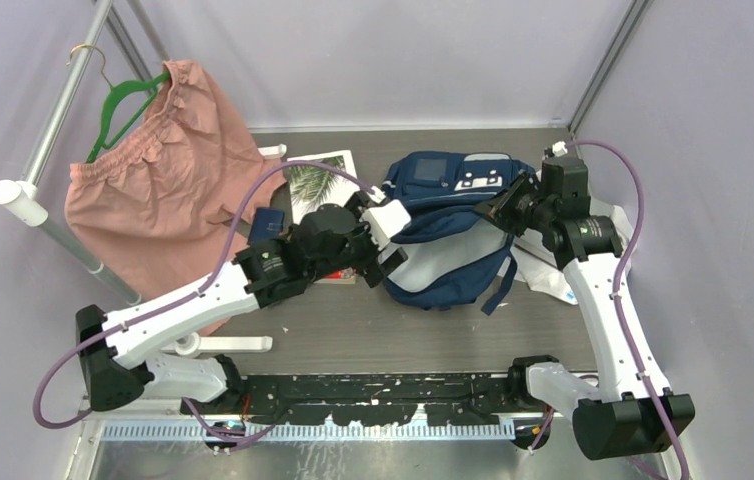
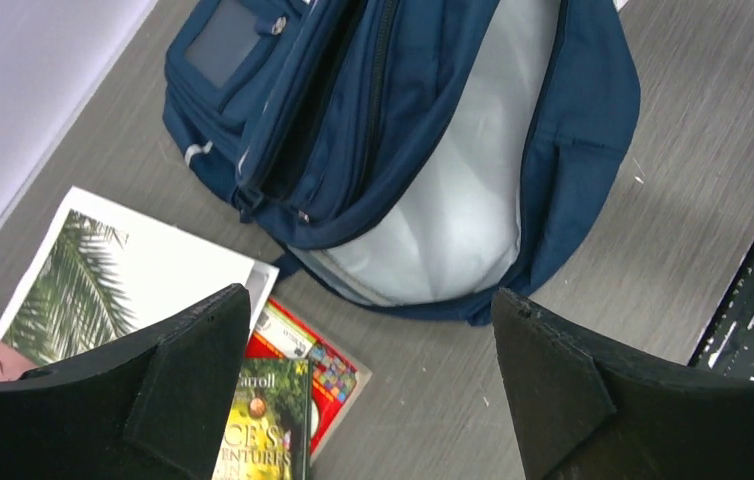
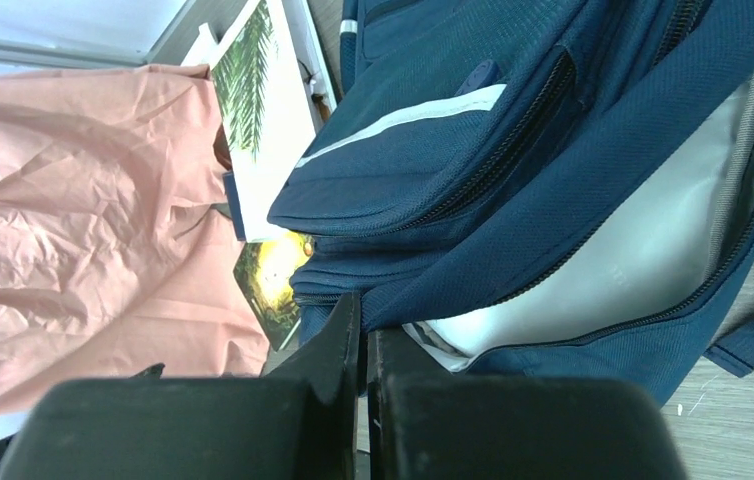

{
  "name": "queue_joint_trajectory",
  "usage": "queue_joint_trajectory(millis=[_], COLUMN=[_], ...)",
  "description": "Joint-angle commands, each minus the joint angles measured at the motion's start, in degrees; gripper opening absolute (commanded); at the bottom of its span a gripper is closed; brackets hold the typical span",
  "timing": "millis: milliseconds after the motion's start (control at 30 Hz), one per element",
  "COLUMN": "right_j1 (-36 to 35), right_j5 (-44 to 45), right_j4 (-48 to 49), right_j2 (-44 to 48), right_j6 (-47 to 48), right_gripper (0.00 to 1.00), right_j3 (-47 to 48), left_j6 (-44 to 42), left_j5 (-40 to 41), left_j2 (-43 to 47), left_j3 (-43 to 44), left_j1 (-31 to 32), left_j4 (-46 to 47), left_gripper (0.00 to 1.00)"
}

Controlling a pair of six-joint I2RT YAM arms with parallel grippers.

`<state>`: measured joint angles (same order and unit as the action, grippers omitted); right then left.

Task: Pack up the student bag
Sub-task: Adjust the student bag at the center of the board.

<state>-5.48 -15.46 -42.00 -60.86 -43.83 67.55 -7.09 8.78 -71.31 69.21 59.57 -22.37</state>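
The student bag (image 1: 453, 225) is a navy backpack lying on the table. Its main compartment gapes and shows pale grey lining (image 2: 463, 200). My right gripper (image 1: 493, 212) is at the bag's right side, and in the right wrist view this gripper (image 3: 363, 320) is shut on the blue edge of the bag's opening (image 3: 513, 230). My left gripper (image 1: 385, 238) hovers just left of the bag. From its wrist camera the left gripper (image 2: 373, 310) is open with nothing between the fingers. Below it lie a green-and-yellow book (image 2: 268, 430), a red book (image 2: 303, 365) and a palm-leaf book (image 2: 113, 280).
Pink shorts (image 1: 163, 190) on a green hanger (image 1: 123, 105) hang from a white rack pole (image 1: 53, 130) at the left. A white cloth (image 1: 553, 272) lies under the bag's right side. A small navy item (image 1: 268, 225) sits beside the books.
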Motion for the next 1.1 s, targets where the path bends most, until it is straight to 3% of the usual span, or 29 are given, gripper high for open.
queue_joint_trajectory(millis=[0,200,333,467,667,767,833,867,900,1000,1033,1067], right_j1=[0.17,0.15,0.20,0.12,0.16,0.20,0.19,0.27,0.24,0.24,0.21,0.26], right_j5=[-4.83,-5.59,-5.73,-5.88,-6.77,-6.46,-6.16,-5.81,-4.85,1.83,6.92,11.65], right_j4=[6.51,6.68,6.05,5.92,5.53,4.71,3.08,1.69,-0.08,-6.60,-8.56,-10.35], right_j2=[1.66,2.10,2.07,2.45,3.05,3.48,3.70,3.83,4.05,5.71,6.67,7.69], right_j6=[-0.26,-0.21,0.15,0.00,-0.14,0.15,0.95,1.73,2.84,7.18,8.24,8.92], right_gripper=[0.01,0.01,0.01,0.01,0.01,0.01,0.01,0.06,0.14,0.54,0.65,0.72], right_j3=[-0.07,-0.40,-0.18,-0.72,-1.47,-1.28,-0.69,-0.22,0.30,1.99,1.99,1.86], left_j6=[-5.55,-8.84,-10.14,-10.25,-11.82,-12.54,-12.55,-12.39,-12.00,-9.78,-9.26,-8.88], left_j5=[-2.01,-2.86,-3.41,-2.83,3.94,9.03,10.08,10.35,11.01,15.38,16.71,16.94], left_j2=[-3.93,-8.90,-12.11,-15.11,-18.86,-21.48,-23.25,-24.23,-25.10,-27.75,-28.71,-29.13], left_j3=[0.17,0.89,1.48,2.46,1.42,1.08,1.14,1.49,2.33,6.79,9.06,10.66], left_j1=[0.18,1.07,1.11,1.24,1.18,1.18,1.07,1.00,0.99,0.80,0.61,0.39], left_j4=[8.90,10.33,10.75,11.96,20.07,24.99,27.84,28.93,29.64,29.18,27.84,26.83], left_gripper=[0.90,0.90,0.83,0.85,0.88,0.84,0.72,0.61,0.49,0.11,0.01,0.00])
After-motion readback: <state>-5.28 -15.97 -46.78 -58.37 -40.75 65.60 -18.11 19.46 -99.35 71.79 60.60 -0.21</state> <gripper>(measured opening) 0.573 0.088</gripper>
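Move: The student bag's loose flap edge, at the spot the open left gripper will pinch, lies about 8 cm ahead of the left hand, 8 cm to its right and 11 cm below. The flap corner already gripped by the right fingers is some 6 cm ahead of the left hand and 18 cm to its right, at about its height; the red book lies 6 cm ahead, 8 cm left and 18 cm down. From the right hand the pinch spot is roughly 10 cm left, 2 cm farther out and 10 cm lower. While the right hand keeps the flap corner held up almost in place, the left hand sinks about 10 cm and goes some 8 cm to the right, then pushes about 6 cm forward onto the sloping flap edge and shuts its fingers on the fabric, rolling its left side up some 10 degrees. As the left fingers close, the right gripper opens to about half, lets go of the corner and begins to draw back a centimetre or two. ##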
